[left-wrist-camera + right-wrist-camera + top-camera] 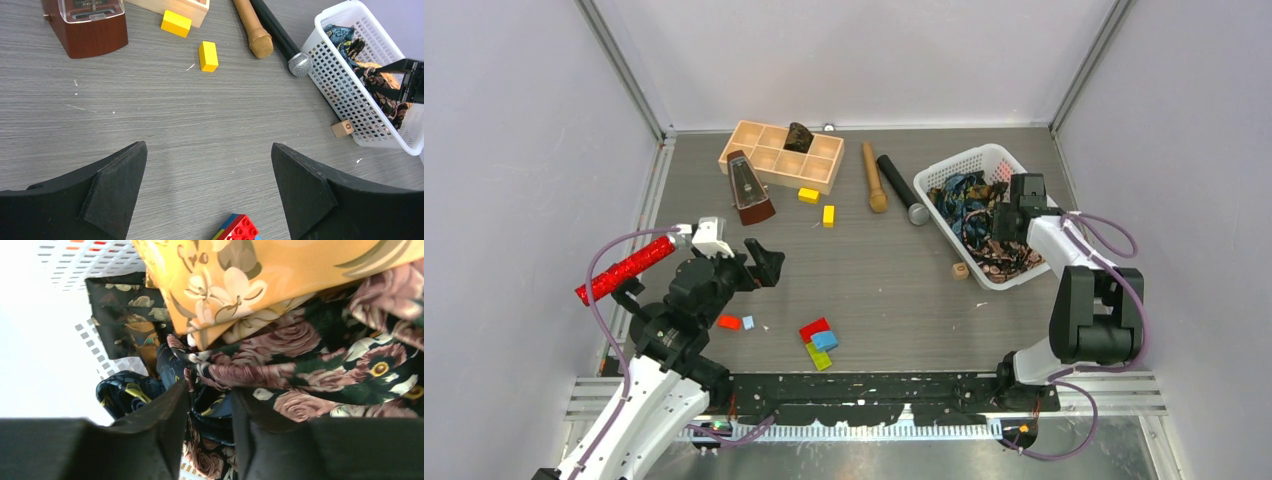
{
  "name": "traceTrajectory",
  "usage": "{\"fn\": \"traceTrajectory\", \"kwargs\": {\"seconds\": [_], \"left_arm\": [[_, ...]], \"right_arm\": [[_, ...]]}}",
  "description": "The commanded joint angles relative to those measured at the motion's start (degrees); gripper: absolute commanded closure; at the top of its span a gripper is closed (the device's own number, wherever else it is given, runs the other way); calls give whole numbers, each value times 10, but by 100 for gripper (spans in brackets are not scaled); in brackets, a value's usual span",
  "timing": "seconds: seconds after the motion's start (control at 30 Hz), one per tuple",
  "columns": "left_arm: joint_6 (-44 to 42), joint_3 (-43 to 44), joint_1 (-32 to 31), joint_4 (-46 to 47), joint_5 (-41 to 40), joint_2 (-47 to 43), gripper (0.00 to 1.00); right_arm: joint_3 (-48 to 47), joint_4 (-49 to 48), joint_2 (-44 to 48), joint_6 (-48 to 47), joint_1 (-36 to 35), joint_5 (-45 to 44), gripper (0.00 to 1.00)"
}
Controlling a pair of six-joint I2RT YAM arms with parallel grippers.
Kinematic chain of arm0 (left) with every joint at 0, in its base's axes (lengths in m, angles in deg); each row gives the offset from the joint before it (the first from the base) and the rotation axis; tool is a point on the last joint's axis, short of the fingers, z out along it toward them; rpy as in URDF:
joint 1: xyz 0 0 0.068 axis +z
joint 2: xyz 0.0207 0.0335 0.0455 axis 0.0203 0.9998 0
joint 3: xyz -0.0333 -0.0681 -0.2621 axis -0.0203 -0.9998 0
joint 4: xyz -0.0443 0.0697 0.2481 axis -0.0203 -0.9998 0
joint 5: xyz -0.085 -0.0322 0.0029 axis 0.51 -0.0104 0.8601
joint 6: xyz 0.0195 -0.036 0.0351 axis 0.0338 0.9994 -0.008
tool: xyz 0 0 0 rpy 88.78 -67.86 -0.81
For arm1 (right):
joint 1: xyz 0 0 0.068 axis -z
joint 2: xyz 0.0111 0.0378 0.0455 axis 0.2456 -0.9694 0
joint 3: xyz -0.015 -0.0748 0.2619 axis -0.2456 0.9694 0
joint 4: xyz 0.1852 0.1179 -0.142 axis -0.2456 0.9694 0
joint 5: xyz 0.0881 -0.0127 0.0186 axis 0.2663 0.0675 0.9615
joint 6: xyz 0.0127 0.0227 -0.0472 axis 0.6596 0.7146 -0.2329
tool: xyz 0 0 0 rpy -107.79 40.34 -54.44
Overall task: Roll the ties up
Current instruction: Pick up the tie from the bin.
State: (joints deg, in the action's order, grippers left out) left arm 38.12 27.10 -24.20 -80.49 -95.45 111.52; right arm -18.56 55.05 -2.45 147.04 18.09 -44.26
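Note:
Several patterned ties lie heaped in a white basket at the right. My right gripper reaches down into that heap. In the right wrist view its fingers stand close together with a fold of a dark blue tie between them. A golden-orange floral tie and a black tie with pink roses lie above and beside it. My left gripper hovers over the table at the left, wide open and holding nothing. The basket and ties also show in the left wrist view.
A wooden compartment tray holding a dark bundle stands at the back. Near it are a metronome, two yellow blocks, a wooden microphone and a black microphone. A red glittery microphone lies far left, toy bricks near the front.

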Motion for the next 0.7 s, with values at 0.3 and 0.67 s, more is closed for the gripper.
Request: {"fn": "traceTrajectory", "kwargs": {"seconds": [0.3, 0.67], "left_arm": [[-2, 23, 2, -3, -6, -9, 1], [7, 26, 3, 5, 3, 2, 1]], "right_arm": [[-45, -40, 46, -101, 3, -21, 99], [-159, -9, 123, -217, -2, 84, 100]]}}
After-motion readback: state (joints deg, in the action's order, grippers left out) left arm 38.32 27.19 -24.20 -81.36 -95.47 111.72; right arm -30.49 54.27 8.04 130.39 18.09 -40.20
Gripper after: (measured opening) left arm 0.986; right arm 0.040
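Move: The dark floral tie lies under the right hand's half-open fingers: its forward end is just below them, its middle roughly 5 cm back, 1 cm to the right and 3 cm lower. The blue tie is about 5 cm ahead and 4 cm left of this hand; the gold tie sits some 7 cm to its right and 4 cm back, both 3 or 4 cm down. From the left hand, the floral tie's middle is about 9 cm ahead, 44 cm right and 15 cm lower. Pinching the forward end of the dark floral tie, the right hand's fingers finish closing as it sinks one last centimetre into the basket. With the tie held it then climbs, slowly at first and soon fast, to about 15 cm above its starting height, easing some 3 cm forward while the fingers tip up about 20 degrees and swing a little counter-clockwise. ##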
